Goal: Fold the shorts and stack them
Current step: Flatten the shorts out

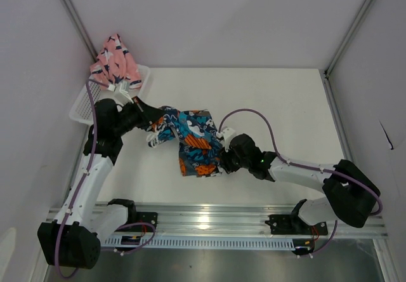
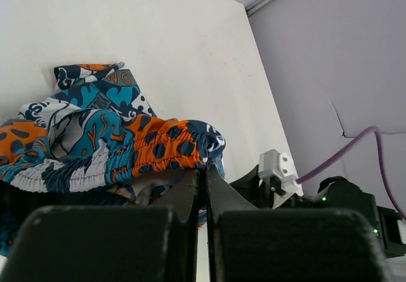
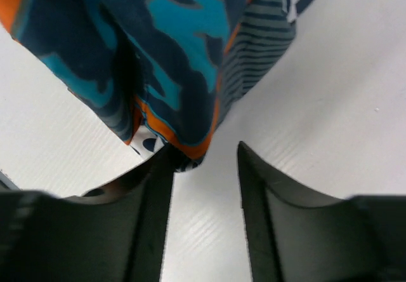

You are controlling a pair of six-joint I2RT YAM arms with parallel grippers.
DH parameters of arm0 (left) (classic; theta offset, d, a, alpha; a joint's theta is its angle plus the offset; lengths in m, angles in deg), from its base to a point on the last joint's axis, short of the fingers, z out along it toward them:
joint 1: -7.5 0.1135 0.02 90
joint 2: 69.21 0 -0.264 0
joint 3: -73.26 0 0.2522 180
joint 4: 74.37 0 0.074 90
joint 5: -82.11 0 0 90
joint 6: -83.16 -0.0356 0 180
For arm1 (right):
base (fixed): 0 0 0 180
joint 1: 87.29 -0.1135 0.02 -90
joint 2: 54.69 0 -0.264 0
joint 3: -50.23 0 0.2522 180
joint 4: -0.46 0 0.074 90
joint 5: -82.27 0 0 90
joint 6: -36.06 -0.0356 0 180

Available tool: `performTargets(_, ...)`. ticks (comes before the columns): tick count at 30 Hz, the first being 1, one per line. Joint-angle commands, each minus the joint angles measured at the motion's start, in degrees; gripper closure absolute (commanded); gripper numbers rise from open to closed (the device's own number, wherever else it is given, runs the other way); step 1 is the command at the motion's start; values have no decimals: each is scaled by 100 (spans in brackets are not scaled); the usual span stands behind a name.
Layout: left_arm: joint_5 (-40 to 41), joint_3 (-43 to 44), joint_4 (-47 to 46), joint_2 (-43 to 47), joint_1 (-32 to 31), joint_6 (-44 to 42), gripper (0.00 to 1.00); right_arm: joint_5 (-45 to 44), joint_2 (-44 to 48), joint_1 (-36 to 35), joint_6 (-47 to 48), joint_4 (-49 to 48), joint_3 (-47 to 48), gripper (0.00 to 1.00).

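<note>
The printed blue, orange and white shorts [image 1: 193, 139] hang from my left gripper down to the middle of the table, between my two grippers. My left gripper [image 1: 154, 125] is at their left end. In the left wrist view its jaws [image 2: 204, 171] are pressed together under the orange elastic waistband [image 2: 158, 147], with a sliver of cloth pinched between them. My right gripper [image 1: 222, 161] is at the lower right edge of the shorts. In the right wrist view it [image 3: 204, 152] stands open over bare table, and a hem corner of the shorts [image 3: 190, 53] touches its left finger [image 3: 155, 187]. The pink shorts [image 1: 115, 63] are heaped in the basket.
A white mesh basket [image 1: 82, 104] sits at the table's far left corner against the wall. The right arm's purple cable [image 1: 254, 114] loops over the table to the right of the shorts. Walls enclose the table on three sides.
</note>
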Motion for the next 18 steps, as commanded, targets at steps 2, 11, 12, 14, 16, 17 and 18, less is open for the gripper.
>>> performTargets(2, -281, 310, -128, -13, 96, -89, 100, 26, -246, -168, 49, 16, 508, 66)
performTargets(11, -607, 1082, 152, -232, 298, 43, 100, -596, 631, 227, -40, 761, 798, 100)
performTargets(12, -659, 1214, 335, -380, 315, 70, 100, -658, 745, 297, 4, 911, 1016, 100)
performTargets(14, -695, 1776, 495, -539, 377, 113, 100, -860, 808, 412, 136, 1323, 1280, 100)
performTargets(16, -800, 2431, 644, -777, 551, 193, 100, -931, 878, 465, 215, 1571, 1649, 100)
performTargets(17, -826, 2602, 714, -864, 579, 202, 100, -957, 922, 491, 233, 1720, 1747, 100)
performTargets(18, -853, 2969, 811, -970, 605, 219, 100, -1001, 966, 509, 251, 1773, 1835, 100)
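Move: Just to the left of the open right fingers, some 2 cm off and 1 cm below, lies the shorts' hem edge. The shorts' near leg lies about 7 cm left, 1 cm back and 4 cm below that hand, the far corner about 18 cm ahead, 5 cm left and 5 cm below. From the left hand, already gripping the waistband, the hem edge is about 17 cm right, 8 cm back and 22 cm below; the basket is roughly 20 cm ahead, 19 cm left and 24 cm below. Closing on the hem edge while easing about 1.5 cm left, the right fingers pinch the cloth, then carry it up some 10 cm and forward about 5 cm, drifting back right by roughly 3 cm and turning about 10 degrees clockwise. The left hand keeps its hold on the waistband and, after a slow start, lifts about 9 cm with a small forward drift. ##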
